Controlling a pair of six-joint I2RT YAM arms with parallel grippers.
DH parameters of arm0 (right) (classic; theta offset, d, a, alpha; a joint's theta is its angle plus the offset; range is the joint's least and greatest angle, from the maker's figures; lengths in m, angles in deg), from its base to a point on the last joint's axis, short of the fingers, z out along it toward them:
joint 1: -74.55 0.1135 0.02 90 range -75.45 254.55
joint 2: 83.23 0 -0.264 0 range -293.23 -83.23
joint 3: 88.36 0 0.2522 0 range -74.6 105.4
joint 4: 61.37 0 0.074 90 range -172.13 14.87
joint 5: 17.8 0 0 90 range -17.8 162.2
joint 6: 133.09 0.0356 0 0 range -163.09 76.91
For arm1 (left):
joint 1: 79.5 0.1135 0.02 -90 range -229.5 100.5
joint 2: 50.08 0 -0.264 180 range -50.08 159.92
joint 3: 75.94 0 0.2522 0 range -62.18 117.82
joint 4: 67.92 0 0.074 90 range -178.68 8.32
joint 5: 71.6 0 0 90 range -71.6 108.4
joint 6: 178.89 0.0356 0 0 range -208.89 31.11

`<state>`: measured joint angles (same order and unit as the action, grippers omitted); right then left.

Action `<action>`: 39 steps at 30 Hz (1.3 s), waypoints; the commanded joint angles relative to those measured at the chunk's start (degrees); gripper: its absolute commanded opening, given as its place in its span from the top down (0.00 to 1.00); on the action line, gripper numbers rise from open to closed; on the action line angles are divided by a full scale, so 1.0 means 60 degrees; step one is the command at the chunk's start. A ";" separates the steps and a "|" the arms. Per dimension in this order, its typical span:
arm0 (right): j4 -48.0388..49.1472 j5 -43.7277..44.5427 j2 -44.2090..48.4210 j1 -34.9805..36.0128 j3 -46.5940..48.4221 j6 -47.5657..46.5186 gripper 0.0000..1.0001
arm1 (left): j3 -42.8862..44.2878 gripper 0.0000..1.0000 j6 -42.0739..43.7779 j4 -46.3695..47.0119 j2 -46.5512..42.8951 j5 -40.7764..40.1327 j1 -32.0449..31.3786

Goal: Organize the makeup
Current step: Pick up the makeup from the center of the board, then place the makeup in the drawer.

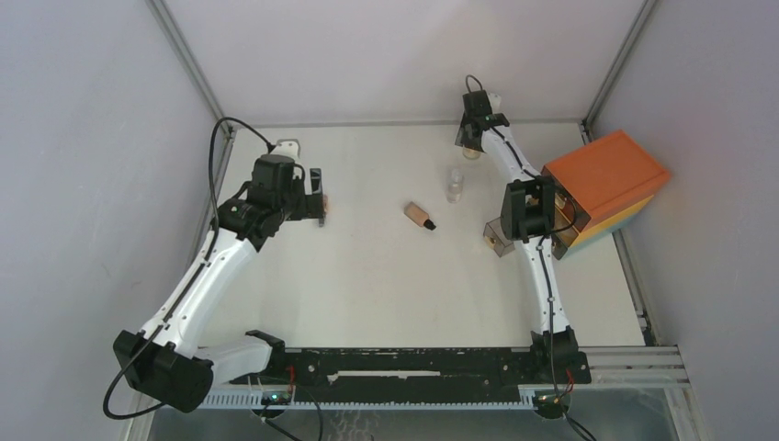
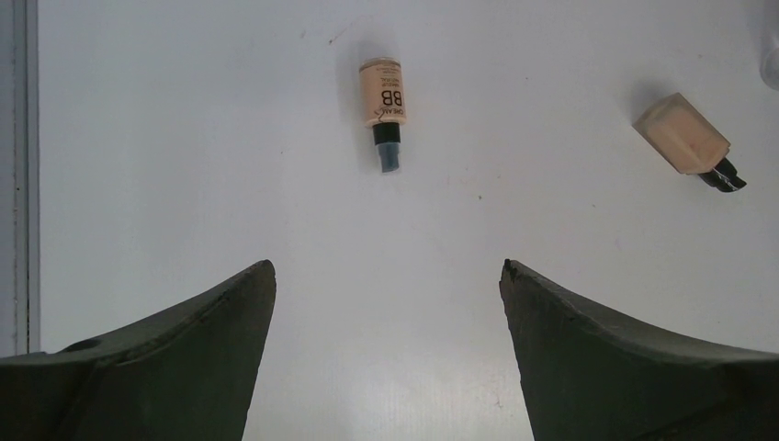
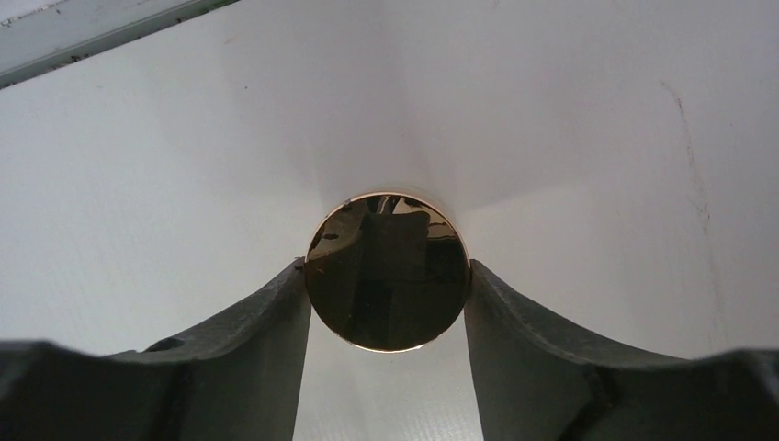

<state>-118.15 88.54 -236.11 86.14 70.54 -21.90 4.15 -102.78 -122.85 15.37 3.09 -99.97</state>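
Observation:
A round disc [image 3: 386, 276] with a gold rim and a mirror-like top stands on the table near the back wall. My right gripper [image 3: 385, 266] is shut on it, one finger touching each side; the top view shows this gripper [image 1: 472, 138] at the far back. My left gripper [image 2: 388, 266] is open with nothing between its fingers and hovers over the left of the table [image 1: 318, 197]. A peach BB tube [image 2: 383, 99] with a dark cap lies just ahead of it. Further right lies a peach bottle [image 2: 687, 142] with a black cap, mid-table [image 1: 420, 216].
A small clear bottle [image 1: 455, 184] stands upright behind the peach bottle. The orange-topped box of drawers [image 1: 606, 179] sits at the right edge. One clear drawer [image 1: 499, 237] is pulled out beside the right arm's forearm. Grey walls enclose the table.

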 commanded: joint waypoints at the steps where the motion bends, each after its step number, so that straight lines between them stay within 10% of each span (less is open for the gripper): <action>1: 0.0426 0.0101 0.0142 -0.0058 0.0221 -0.0126 0.41 | 0.0284 0.05 0.0217 0.0427 0.0075 0.0013 0.0087; 7: 0.0983 0.0168 0.1642 0.0073 -0.1383 -0.0089 0.57 | 0.0324 0.05 0.0246 0.0425 0.0074 0.0045 0.0123; 30: 0.1333 -0.0013 1.2732 0.0583 -1.3641 0.0929 0.63 | -0.0183 0.05 0.0015 0.0601 -0.1244 0.1100 0.0130; 39: 0.1868 -0.0614 1.3457 0.0017 -1.5337 0.0695 0.64 | -0.0658 0.05 -0.0445 0.0926 -0.1720 0.1570 0.0139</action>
<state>-112.21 85.96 -156.07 87.15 -20.73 -17.96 2.25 -103.54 -119.85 7.75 10.50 -99.55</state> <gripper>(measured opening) 0.637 0.952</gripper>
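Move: The jar with the gold lid sits right between the right gripper's pads, its middle about 2 cm below them. The open drawer it is headed for lies some 26 cm back and 6 cm to the right, about 2 cm lower. The clear bottle stands 12 cm back and 6 cm left, the foundation bottle roughly 20 cm back and 15 cm left. From the left gripper, the jar is about 32 cm ahead, 40 cm right and 20 cm lower. Firm up the right gripper's hold on the jar's lid, then draw the jar back some 33 cm towards the open drawer, lifting it about 11 cm on the way past the clear bottle. Veer right by about 5 cm and let the hand sink a few centimetres near the drawer's near corner, hold kept. Raise the open left gripper slightly. ##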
